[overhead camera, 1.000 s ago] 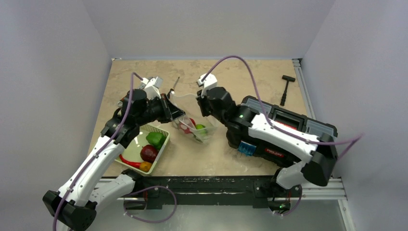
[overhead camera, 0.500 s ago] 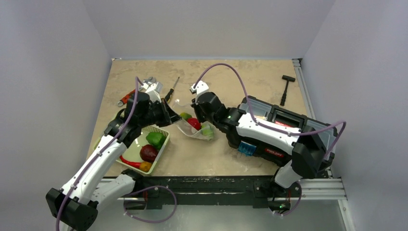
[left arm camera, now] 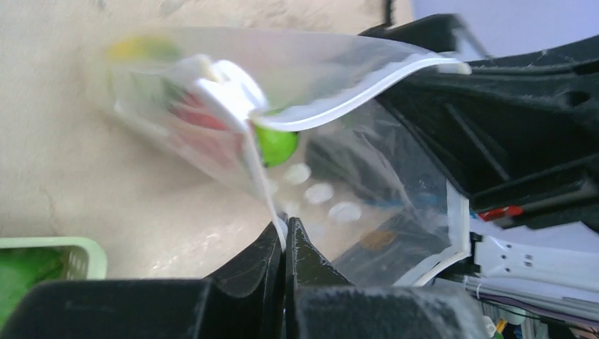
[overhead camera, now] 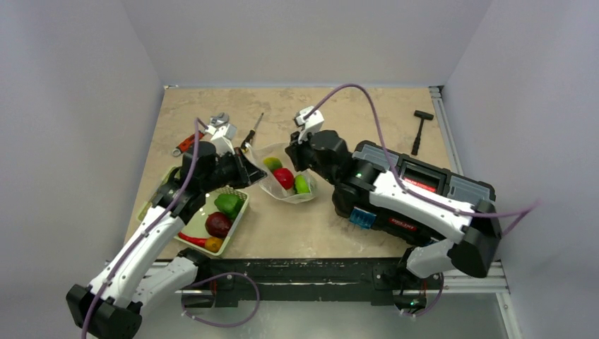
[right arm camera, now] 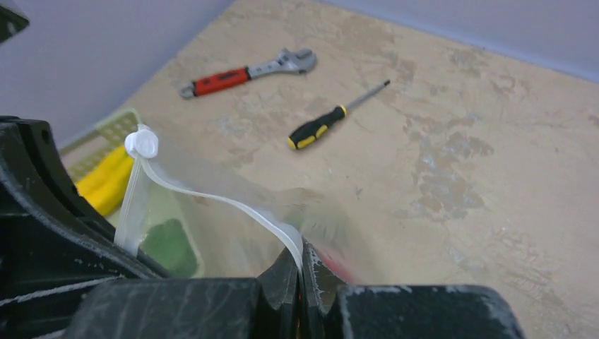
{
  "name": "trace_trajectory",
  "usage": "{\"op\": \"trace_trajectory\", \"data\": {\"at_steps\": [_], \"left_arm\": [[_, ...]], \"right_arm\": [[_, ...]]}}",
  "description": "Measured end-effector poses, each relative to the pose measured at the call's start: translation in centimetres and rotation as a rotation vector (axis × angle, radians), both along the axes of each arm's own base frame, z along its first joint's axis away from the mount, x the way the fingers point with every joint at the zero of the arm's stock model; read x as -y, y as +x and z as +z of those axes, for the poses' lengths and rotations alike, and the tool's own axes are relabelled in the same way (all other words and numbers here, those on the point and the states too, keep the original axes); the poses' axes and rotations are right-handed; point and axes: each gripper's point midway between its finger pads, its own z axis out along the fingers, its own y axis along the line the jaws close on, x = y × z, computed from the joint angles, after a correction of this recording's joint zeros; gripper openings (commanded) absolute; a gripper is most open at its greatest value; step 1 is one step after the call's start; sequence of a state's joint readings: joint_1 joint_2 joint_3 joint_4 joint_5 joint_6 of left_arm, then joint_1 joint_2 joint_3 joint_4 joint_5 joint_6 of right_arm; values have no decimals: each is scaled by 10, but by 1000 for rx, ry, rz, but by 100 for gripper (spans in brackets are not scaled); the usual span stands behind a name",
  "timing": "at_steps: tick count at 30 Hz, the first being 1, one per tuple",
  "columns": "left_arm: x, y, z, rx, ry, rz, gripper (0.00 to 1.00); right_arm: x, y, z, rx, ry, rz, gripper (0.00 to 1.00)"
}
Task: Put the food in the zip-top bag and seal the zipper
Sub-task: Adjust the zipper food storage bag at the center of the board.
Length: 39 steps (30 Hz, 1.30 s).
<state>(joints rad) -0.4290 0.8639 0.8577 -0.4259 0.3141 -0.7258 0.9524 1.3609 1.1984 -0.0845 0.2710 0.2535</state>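
The clear dotted zip-top bag (overhead camera: 285, 181) hangs between both grippers just above the table, right of the basket. Inside it lie a yellow-green piece (overhead camera: 272, 164), a red one (overhead camera: 284, 178) and a green one (overhead camera: 302, 184). My left gripper (left arm camera: 285, 229) is shut on the bag's left edge (left arm camera: 263, 176). On the white zipper strip (right arm camera: 233, 205) my right gripper (right arm camera: 302, 258) is shut, and the white slider (right arm camera: 141, 145) sits at the strip's far end. More food stays in the basket: a green pepper (overhead camera: 228, 205), a maroon piece (overhead camera: 218, 224), a red chilli (overhead camera: 191, 239) and an orange piece (overhead camera: 213, 244).
The pale green mesh basket (overhead camera: 239, 220) stands at the near left. A black toolbox (overhead camera: 417, 185) lies under my right arm. A red-handled wrench (right arm camera: 247, 72) and a screwdriver (right arm camera: 332, 116) lie behind the bag, and a small hammer (overhead camera: 422, 127) lies at the far right.
Both grippers kept hold and swung the bag left, then back toward the far side. The food in it has slid and now lies in a row. My left gripper sits slightly lower.
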Motion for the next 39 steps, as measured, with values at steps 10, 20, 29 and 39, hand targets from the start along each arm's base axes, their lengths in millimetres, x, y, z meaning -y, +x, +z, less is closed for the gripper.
{"op": "trace_trajectory", "data": {"at_steps": [10,20,29,39], "left_arm": [[5,26,-17,-110,41,4,0],[7,18,35,38,-41,-23,0],[-3,19,-33,-135,33,15,3],[-7,22,-16,-89,31,14,63]], "right_arm": [[10,19,-105,-117,-323,-89,0],[21,3,41,76,3,-63,0],[-2,13,-81,-99,-184,-54,0],[-1,11,-48,-56,-119,-46,0]]}}
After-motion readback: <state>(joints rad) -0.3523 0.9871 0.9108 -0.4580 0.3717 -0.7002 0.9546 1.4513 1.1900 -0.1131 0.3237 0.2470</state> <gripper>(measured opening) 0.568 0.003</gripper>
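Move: Both hands already pinch the mouth of the open zip-top bag. From the left hand the red fruit inside lies about 5 cm ahead, 6 cm right and 13 cm below; the green striped fruit is some 11 cm right and 4 cm ahead at similar depth, and the zip slider about 7 cm ahead and 4 cm left, level with the fingers. From the right hand the red fruit is about 3 cm left and 17 cm below, neither ahead nor back. With the bag's rim pinched in both grippers, the hands jog it down, up and down again: the right swings hardest, dropping about 12 cm, rising past its start, dropping again and rolling its left side down up to 20 degrees; the left moves some 5 cm or less either side. Both finish on a small rise, the left fingers opening just over halfway to let go of the rim while the right keeps its pinch. ##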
